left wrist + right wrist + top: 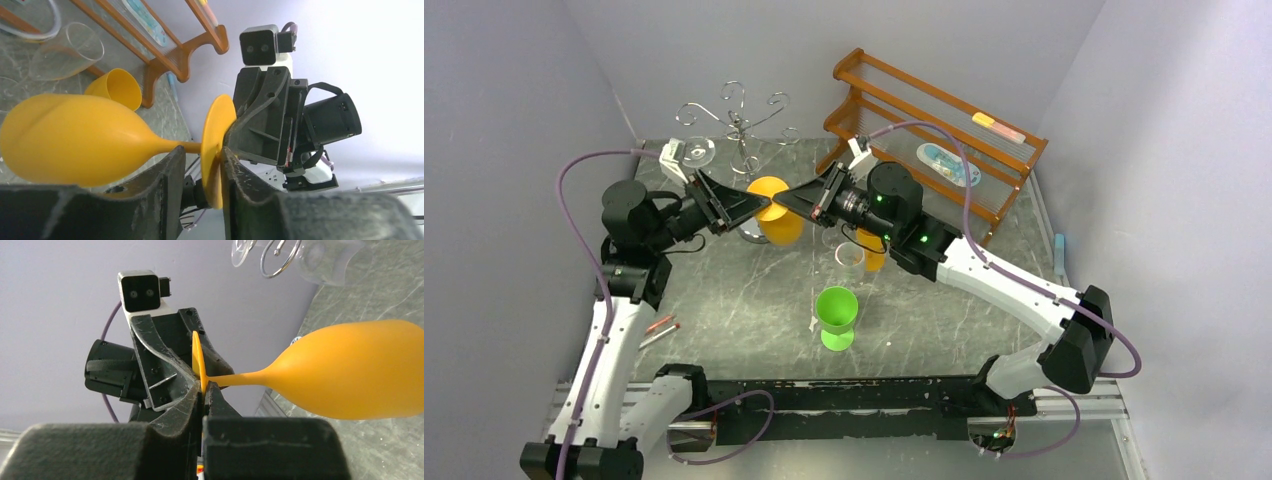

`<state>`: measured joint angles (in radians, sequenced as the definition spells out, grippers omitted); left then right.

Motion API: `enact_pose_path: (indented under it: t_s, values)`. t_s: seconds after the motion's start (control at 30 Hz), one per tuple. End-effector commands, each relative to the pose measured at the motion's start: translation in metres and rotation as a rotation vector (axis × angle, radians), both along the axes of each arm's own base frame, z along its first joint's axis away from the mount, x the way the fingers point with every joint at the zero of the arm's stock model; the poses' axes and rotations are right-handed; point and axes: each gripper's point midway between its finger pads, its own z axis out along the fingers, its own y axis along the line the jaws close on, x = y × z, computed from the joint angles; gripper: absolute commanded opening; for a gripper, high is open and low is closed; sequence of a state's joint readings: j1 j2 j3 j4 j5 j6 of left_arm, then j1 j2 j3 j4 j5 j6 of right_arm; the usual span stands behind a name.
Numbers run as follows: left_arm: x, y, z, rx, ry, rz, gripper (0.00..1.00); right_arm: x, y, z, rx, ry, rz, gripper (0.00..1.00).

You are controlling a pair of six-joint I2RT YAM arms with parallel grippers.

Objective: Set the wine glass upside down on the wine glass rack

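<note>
The orange wine glass (776,215) hangs in the air upside down, bowl toward the table, in front of the silver wine glass rack (739,125). My right gripper (205,386) is shut on the thin edge of the glass's foot. Opposite it, my left gripper (202,150) straddles the same foot: one finger touches the disc, while the other stands a small gap away beside the stem. In the left wrist view the bowl (75,140) fills the left side. The right wrist view shows the bowl (350,370) at right and a rack scroll (275,260) above.
A clear glass (696,152) hangs on the rack's left arm. The brown wooden shelf (934,130) stands at the back right. A green wine glass (836,315) stands mid-table, with a small yellow cup (873,250) and a clear glass (849,255) behind it. Pens (661,328) lie at left.
</note>
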<state>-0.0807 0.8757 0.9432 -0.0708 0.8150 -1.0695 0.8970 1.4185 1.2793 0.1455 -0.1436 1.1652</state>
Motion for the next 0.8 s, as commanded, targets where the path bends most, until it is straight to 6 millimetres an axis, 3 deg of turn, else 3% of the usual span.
enact_pose_path:
  t_s: [0.0, 0.1, 0.17, 0.2, 0.23, 0.27, 0.3, 0.4, 0.5, 0.77]
  values:
    - [0.006, -0.006, 0.021, 0.002, -0.052, 0.005, 0.25, 0.005, -0.002, 0.004, 0.010, -0.027, 0.000, 0.00]
    - [0.014, -0.004, 0.021, 0.002, -0.048, 0.035, 0.06, 0.008, -0.005, 0.001, 0.000, -0.021, -0.015, 0.00]
    - [0.019, -0.004, 0.024, -0.010, -0.054, 0.047, 0.05, 0.010, -0.009, -0.001, -0.006, -0.019, -0.034, 0.02]
    - [0.021, -0.004, 0.026, -0.019, -0.053, 0.047, 0.05, 0.012, -0.012, -0.001, -0.009, -0.019, -0.044, 0.09]
    - [0.023, -0.005, 0.026, -0.028, -0.042, 0.048, 0.05, 0.013, -0.014, 0.000, -0.012, -0.021, -0.053, 0.27]
    - [0.026, -0.005, 0.029, -0.038, -0.043, 0.050, 0.05, 0.015, -0.017, 0.001, -0.016, -0.025, -0.066, 0.37]
    - [0.029, -0.005, 0.032, -0.049, -0.044, 0.057, 0.05, 0.017, -0.021, 0.002, -0.019, -0.028, -0.083, 0.52]
    - [0.042, -0.002, 0.038, -0.065, -0.019, 0.103, 0.05, 0.022, -0.036, 0.008, -0.024, -0.049, -0.140, 0.72]
    - [0.054, 0.003, 0.040, -0.077, 0.028, 0.158, 0.05, 0.026, -0.052, 0.012, -0.032, -0.064, -0.200, 0.78]
    - [0.088, 0.008, 0.034, -0.129, 0.154, 0.263, 0.05, 0.026, -0.091, 0.017, -0.052, -0.079, -0.339, 0.79]
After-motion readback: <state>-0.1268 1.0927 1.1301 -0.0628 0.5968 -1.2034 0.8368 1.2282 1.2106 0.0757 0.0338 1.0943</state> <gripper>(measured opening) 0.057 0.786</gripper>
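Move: The yellow wine glass hangs upside down from the right gripper, its foot already between the left gripper's open pads; the glass's middle is about 2 cm ahead, 1 cm right and 8 cm below the left hand, and 1 cm ahead, 3 cm left and 8 cm below the right. From the left hand, the rack's nearest curl is about 8 cm ahead, 3 cm left and slightly lower; the hung clear glass is roughly 10 cm ahead, 12 cm left and 10 cm lower. Shut the left gripper on the edge of the yellow glass's foot, one finger above and one below, while the right still grips it. Then open the right and draw it off about 7 cm to the right, rising slightly, as the left carries the glass some 7 cm forward and a little up towards the rack, yawing about 10 degrees counter-clockwise. ##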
